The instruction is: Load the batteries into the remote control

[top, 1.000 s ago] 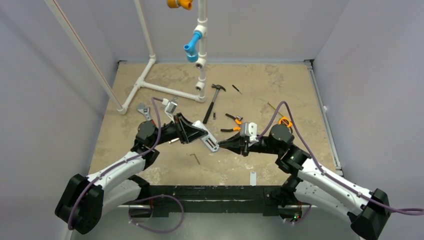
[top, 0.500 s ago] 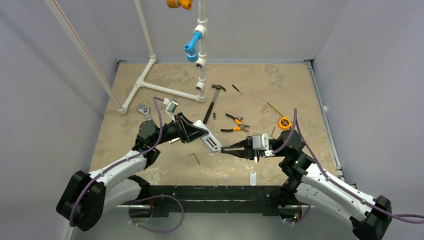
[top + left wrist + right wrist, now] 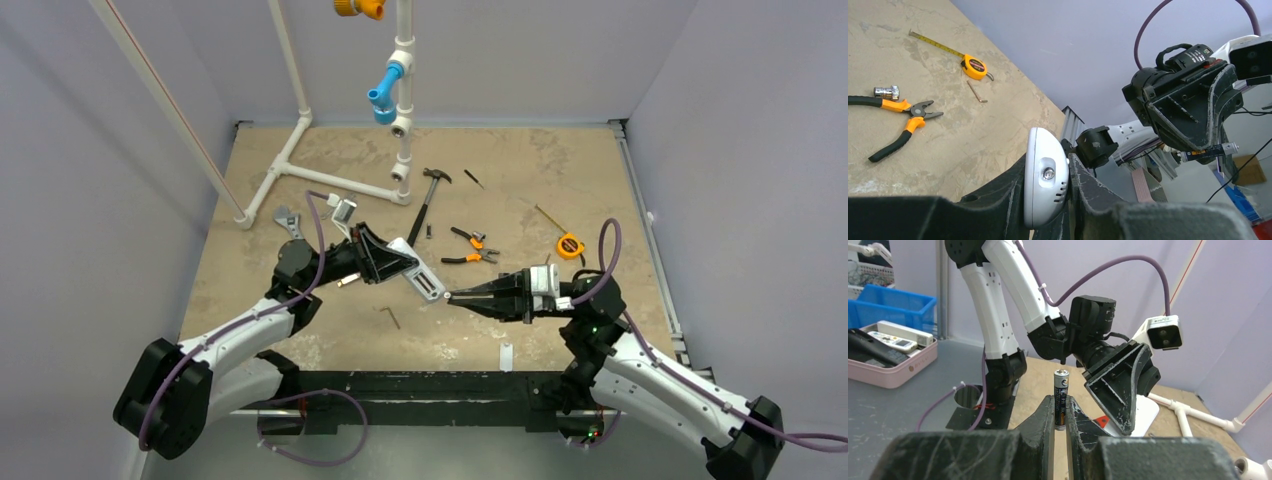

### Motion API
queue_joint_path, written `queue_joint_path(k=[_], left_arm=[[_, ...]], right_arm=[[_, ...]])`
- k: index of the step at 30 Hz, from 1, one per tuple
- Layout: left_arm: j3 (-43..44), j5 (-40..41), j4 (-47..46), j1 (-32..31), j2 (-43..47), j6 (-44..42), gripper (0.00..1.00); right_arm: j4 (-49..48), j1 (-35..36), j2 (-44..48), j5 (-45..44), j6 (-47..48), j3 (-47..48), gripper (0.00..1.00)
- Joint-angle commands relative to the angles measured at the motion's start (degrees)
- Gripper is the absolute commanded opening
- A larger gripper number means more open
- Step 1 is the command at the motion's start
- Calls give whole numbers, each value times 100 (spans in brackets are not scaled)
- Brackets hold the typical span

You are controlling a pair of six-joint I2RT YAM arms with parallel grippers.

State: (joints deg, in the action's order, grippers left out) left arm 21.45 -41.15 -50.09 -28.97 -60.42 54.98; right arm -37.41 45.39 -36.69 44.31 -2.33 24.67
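Observation:
The white remote control (image 3: 420, 275) is held off the table with my left gripper (image 3: 392, 262) shut on it. Its rounded end with a small lens (image 3: 1047, 182) sticks out between my left fingers. My right gripper (image 3: 452, 297) is shut on one dark battery (image 3: 1061, 397), which stands up between the fingertips (image 3: 1048, 415). That battery's tip is just beside the remote's near end in the top view. The left wrist view shows the right gripper (image 3: 1204, 156) with the battery (image 3: 1215, 150) across from the remote. I see only this one battery.
On the table behind the arms lie a hammer (image 3: 425, 205), orange pliers (image 3: 465, 250), a yellow tape measure (image 3: 570, 246) and a wrench (image 3: 290, 222). A hex key (image 3: 392, 317) and a small white cover strip (image 3: 506, 356) lie near the front edge. A white pipe frame (image 3: 330, 182) stands at the back left.
My right wrist has risen and turned, its tip with the battery staying by the remote's near end. The left arm and remote have barely moved.

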Motion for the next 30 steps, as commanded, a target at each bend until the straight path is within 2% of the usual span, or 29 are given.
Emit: queue_joint_path(k=[1, 6, 10, 13, 16, 18, 20, 24, 27, 30], left_arm=[[252, -26, -388, -37, -56, 69, 0], [246, -60, -543, -53, -151, 152, 0], [245, -47, -563, -60, -175, 162, 0], [284, -30, -511, -65, -187, 184, 0], [345, 37, -332, -66, -187, 197, 0], [387, 85, -139, -70, -189, 206, 0], [416, 118, -22, -73, -188, 211, 0], [455, 196, 183, -70, -197, 206, 0], [463, 244, 208, -73, -206, 227, 0], [506, 309, 312, -82, -214, 256, 0]], right_arm=[[-820, 14, 43, -128, -478, -121, 0], [-1506, 10, -60, -182, -916, -266, 0], [-1696, 15, -103, -451, -1156, -321, 0], [-1502, 14, -66, -1540, -1583, -394, 0], [-807, 15, 46, -3086, -2336, -332, 0], [-363, 16, 42, -3795, -2818, -210, 0], [54, 20, 16, -4560, -3437, -86, 0], [1026, 15, 72, -5987, -5770, -12, 0], [1051, 19, 79, -6348, -7317, -244, 0], [1008, 15, 6, -6389, -8473, -432, 0]])
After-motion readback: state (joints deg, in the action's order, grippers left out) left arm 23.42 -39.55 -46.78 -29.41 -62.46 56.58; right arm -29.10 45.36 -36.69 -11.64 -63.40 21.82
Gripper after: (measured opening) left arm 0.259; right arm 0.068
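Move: The right hand already holds a battery. The remote control's open battery compartment lies about 6 cm ahead of it, 3 cm to its left and some 8 cm lower. The pliers lie on the table about 23 cm ahead and 8 cm to the right, and the loose battery cover level with the hand, 12 cm to its right, both some 32 cm below. From the left hand, gripping the remote, the compartment is about 4 cm back and 3 cm right, at its height. The right hand first eases up and slightly back, then swings quickly forward some 12 cm past the remote's right side, drifting about 5 cm to the right and sinking back a little, with the battery kept pinched in its closed fingers. Its wrist turns through some 85 degrees, mostly tipping forward with some clockwise swing and roll, so that the fingers come round from pointing left to pointing forward-left and slightly up, while the left hand keeps its grip on the remote almost in place. ##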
